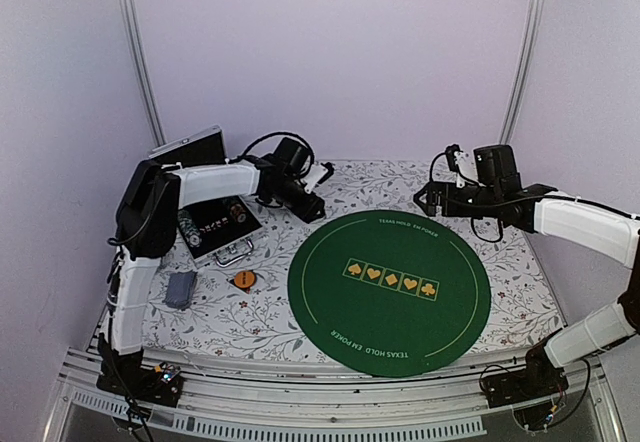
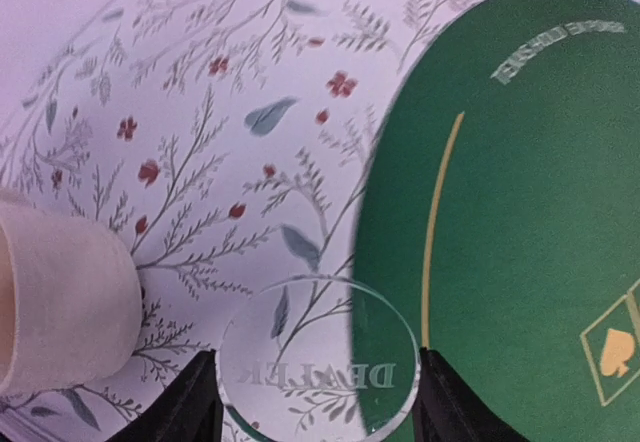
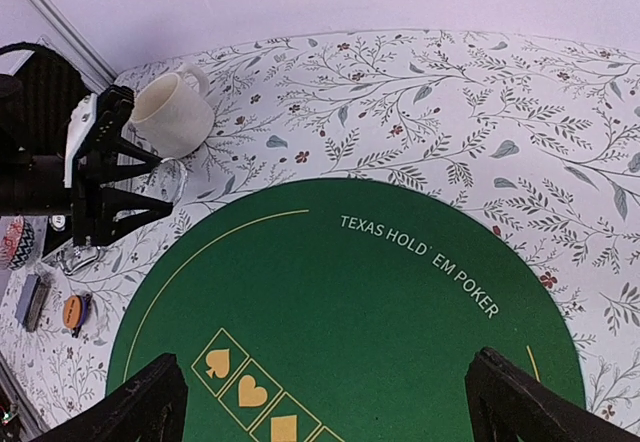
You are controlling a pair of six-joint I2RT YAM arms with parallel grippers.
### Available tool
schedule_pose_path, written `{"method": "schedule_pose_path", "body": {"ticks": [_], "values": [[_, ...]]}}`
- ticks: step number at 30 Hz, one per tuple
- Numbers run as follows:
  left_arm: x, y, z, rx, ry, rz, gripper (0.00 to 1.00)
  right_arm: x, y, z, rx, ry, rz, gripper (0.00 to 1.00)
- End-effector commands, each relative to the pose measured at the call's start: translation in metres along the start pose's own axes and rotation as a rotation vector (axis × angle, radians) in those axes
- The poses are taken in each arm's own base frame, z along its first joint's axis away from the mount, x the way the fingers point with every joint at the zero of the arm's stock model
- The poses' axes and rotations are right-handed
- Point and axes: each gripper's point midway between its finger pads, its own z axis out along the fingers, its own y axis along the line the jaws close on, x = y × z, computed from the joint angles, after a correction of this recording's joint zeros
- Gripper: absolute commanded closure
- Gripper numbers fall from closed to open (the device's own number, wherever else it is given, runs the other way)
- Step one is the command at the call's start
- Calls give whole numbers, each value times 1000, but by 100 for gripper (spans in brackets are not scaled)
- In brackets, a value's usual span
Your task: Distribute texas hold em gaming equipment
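My left gripper (image 2: 318, 412) is shut on a clear round disc (image 2: 318, 362) marked DEALER, held by its edges just above the far rim of the round green poker mat (image 2: 520, 212). From above, that gripper (image 1: 312, 200) sits at the mat's far-left edge. An orange round disc (image 1: 244, 280) and a grey-blue pack of cards (image 1: 181, 289) lie on the floral cloth at the left. Chip stacks (image 1: 190, 228) sit in the open black case (image 1: 215, 224). My right gripper (image 3: 325, 402) hangs open and empty over the mat (image 3: 340, 322).
A cream mug (image 2: 60, 302) stands right beside my left gripper, also visible in the right wrist view as the mug (image 3: 172, 114). The case lid (image 1: 190, 148) stands upright at the back left. Metal frame posts (image 1: 140, 52) rise behind the table.
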Motion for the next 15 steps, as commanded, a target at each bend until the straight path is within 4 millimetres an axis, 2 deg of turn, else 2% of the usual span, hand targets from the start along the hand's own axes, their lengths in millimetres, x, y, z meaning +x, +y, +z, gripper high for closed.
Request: {"method": "schedule_pose_path", "body": {"ticks": [1, 3, 6, 7, 10, 12, 15], "values": [[-48, -92, -27, 165, -202, 217, 64, -2, 5, -11, -11, -16, 24, 1], [-43, -134, -11, 226, -190, 281, 65, 6, 4, -8, -12, 17, 46, 1], [-39, -174, 26, 251, -161, 336, 66, 21, 3, 2, -15, 96, 91, 1], [-44, -183, 35, 248, -170, 344, 66, 24, 2, 4, -4, 112, 106, 1], [-62, -203, 57, 220, -213, 356, 66, 27, -6, 3, 34, 118, 146, 1], [-73, -212, 63, 195, -251, 370, 66, 24, -10, -1, 45, 102, 167, 1], [-79, -218, 68, 195, -275, 371, 64, 20, -19, -13, 87, 75, 194, 1]]}}
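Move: The left hand already holds the clear dealer button; its place on the green mat, between the far lettering and the card row, lies about 22 cm right, 10 back and 7 below. The card row is some 16 cm back and 20 right, the white mug roughly 9 ahead and 8 left. From the right hand, that place is about 4 cm ahead, 5 left and 18 below. The left hand carries the dealer button 22 cm right and 10 back, rising, then sinking over the mat. ##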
